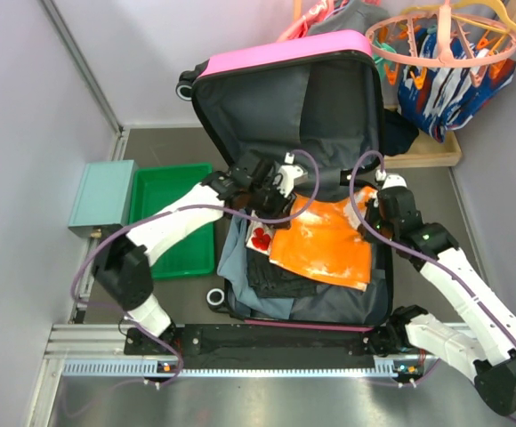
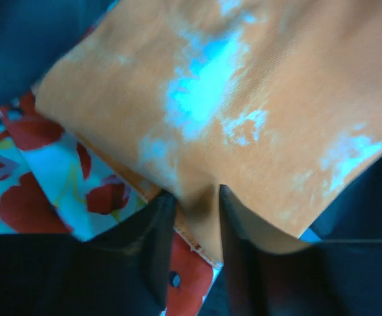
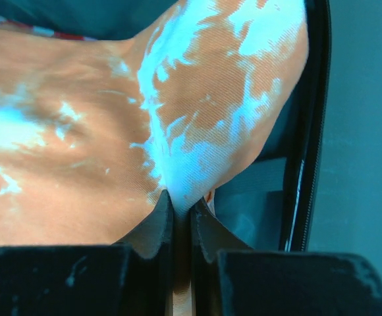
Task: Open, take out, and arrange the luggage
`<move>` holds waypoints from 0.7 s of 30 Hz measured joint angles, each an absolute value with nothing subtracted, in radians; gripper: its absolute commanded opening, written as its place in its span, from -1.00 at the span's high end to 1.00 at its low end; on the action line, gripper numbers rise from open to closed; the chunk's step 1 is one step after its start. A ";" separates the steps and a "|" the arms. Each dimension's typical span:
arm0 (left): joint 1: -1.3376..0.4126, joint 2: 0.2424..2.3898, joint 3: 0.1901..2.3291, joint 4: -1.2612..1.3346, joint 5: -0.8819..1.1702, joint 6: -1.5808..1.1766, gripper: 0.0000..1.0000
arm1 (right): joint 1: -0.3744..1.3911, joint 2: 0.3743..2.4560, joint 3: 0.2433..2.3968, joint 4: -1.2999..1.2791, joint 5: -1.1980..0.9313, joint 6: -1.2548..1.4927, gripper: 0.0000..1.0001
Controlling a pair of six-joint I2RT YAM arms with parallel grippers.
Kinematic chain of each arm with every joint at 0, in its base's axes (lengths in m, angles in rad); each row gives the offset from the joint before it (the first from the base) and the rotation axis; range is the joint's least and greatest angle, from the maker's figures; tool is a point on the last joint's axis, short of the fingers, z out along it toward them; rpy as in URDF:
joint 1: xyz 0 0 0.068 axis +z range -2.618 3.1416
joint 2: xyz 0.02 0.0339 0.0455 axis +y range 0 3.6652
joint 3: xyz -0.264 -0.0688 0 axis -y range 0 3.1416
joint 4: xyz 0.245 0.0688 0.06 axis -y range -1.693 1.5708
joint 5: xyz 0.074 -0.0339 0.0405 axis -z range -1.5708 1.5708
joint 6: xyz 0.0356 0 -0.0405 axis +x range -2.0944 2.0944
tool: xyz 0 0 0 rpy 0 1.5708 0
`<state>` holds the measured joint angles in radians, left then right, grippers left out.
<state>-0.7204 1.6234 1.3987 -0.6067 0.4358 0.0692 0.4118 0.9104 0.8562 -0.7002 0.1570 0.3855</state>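
Observation:
The pink luggage (image 1: 280, 52) lies open, its grey-lined lid standing upright at the back. An orange cloth with white blotches (image 1: 325, 240) is spread over the clothes in its base. My left gripper (image 1: 280, 191) is at the cloth's upper left corner. In the left wrist view its jaws (image 2: 195, 210) stand apart, with the orange cloth's (image 2: 244, 99) hem between the fingers. My right gripper (image 1: 375, 200) is at the upper right corner. In the right wrist view it (image 3: 181, 207) is shut on a pinch of the cloth (image 3: 79, 164).
A white cloth with red flowers (image 1: 260, 238) and dark garments (image 1: 276, 280) lie under the orange one. A green tray (image 1: 173, 222) and a pale-teal box (image 1: 102, 196) sit left of the case. Plastic hangers (image 1: 445, 40) and a patterned bag (image 1: 454, 84) are at the back right.

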 measured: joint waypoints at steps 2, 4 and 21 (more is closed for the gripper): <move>-0.720 1.681 1.400 -0.606 0.424 0.055 -0.07 | 0.412 0.911 0.832 -0.710 0.178 0.386 1.00; -0.720 1.731 1.400 -0.610 0.403 0.035 -0.17 | 0.412 0.911 0.823 -0.726 0.199 0.388 1.00; -0.720 1.811 1.465 -0.637 0.297 -0.054 -0.52 | 0.412 0.910 0.823 -0.744 0.266 0.384 1.00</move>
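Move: The orange cloth's left edge lies almost straight under the left hand, some 6 cm below and about 2 cm ahead. The floral cloth is about 4 cm to the left, 4 cm back and 7 cm below; the dark trousers are some 13 cm back and 9 cm below. From the right hand, which already grips the orange cloth's right end, the case's right rim runs level with it, about 5 cm to the right and 4 below. Drop the left gripper about 6 cm onto the orange cloth's left edge, easing slightly forward and turning some 10 degrees counter-clockwise as the half-open fingers spread wide, one on either side of that edge. Keep the right fingers shut on their end and draw it roughly 2.5 cm right towards the case's rim, sinking a little. ##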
